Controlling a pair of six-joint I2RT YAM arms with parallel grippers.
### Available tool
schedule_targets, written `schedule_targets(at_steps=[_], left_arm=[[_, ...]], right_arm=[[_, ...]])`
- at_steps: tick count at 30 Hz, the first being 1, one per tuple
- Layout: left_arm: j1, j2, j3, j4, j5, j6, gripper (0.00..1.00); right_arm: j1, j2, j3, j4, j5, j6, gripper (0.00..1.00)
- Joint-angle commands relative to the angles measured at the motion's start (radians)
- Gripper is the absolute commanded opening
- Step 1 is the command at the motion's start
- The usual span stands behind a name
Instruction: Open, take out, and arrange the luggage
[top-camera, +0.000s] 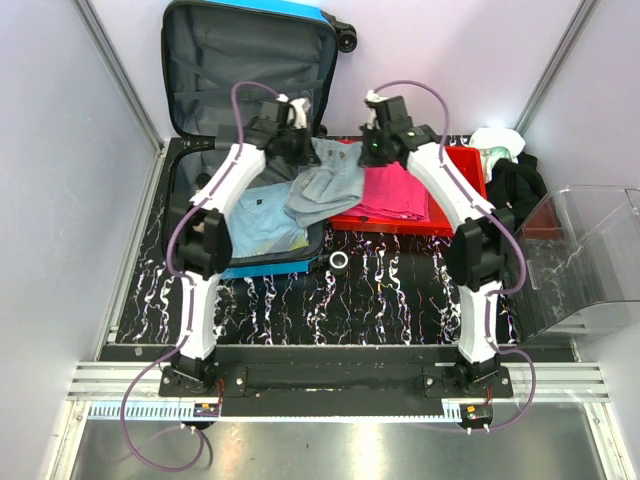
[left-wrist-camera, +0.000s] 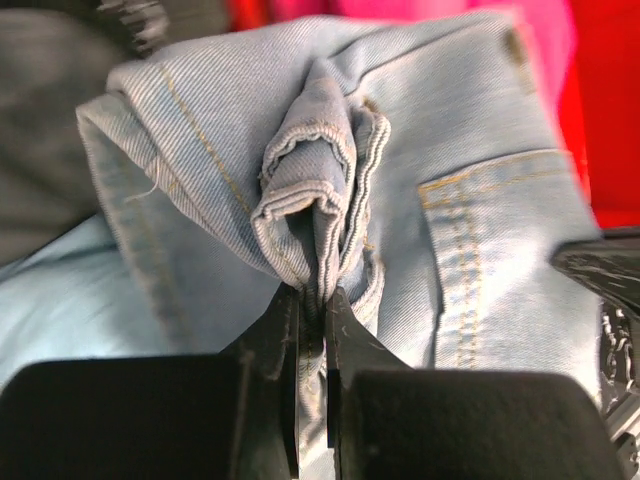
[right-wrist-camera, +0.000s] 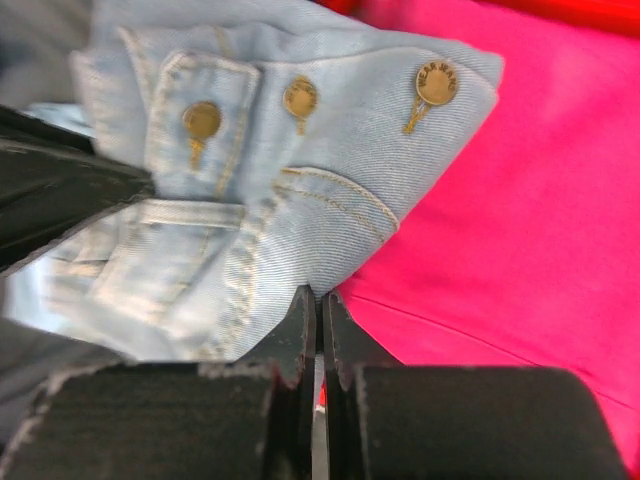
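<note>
The luggage (top-camera: 250, 60) is a bright blue suitcase lying open at the back left, lid raised and grey lining showing. A light blue shirt (top-camera: 262, 220) lies in its lower half. A pale denim garment (top-camera: 325, 190) hangs from both grippers over the suitcase edge and the red tray (top-camera: 465, 165). My left gripper (top-camera: 300, 150) is shut on a bunched fold of that denim (left-wrist-camera: 312, 292). My right gripper (top-camera: 372, 150) is shut on the denim's edge (right-wrist-camera: 320, 295), just beside a pink garment (right-wrist-camera: 520, 230) that lies in the tray. Brass buttons show on the denim (right-wrist-camera: 300, 180).
A small tape roll (top-camera: 339, 262) sits on the black marbled table in front of the tray. Dark clothing (top-camera: 520, 185) and a white item (top-camera: 497, 140) are piled at the right. A clear plastic bin (top-camera: 590, 260) stands at the far right.
</note>
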Motion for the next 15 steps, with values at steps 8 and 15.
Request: schedule_targets(at_steps=[8,15], left_arm=[[-0.153,0.151,0.177,0.189,0.005,-0.094,0.00],[-0.182,0.192,0.197,0.223,-0.048,-0.070,0.00]], right_arm=[[-0.189,-0.207,-0.356,0.212,0.055,-0.075,0.00],[-0.251,-0.198,-0.362,0.225,0.088,-0.124,0.00]])
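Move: My hands hold the folded denim garment between them. It is bound for the pink clothes in the red box, whose middle lies about 16 cm right of my left hand, 4 cm back and some 12 cm below it. From my right hand the pink clothes are roughly 5 cm right, 4 cm back and 14 cm down. The red box's middle is 5 cm farther right than the pink clothes; the light-blue clothes in the suitcase lie about 12 cm left and 10 cm back of my left hand. I carry the denim garment rightward off the suitcase's edge and over the pink clothes, both grippers staying shut on it. My right hand leads, going some 13 cm right while sinking about 6 cm and turning about 10 degrees clockwise; my left follows about 11 cm right, nearly level until it dips at the end. Both slow almost to a stop. ##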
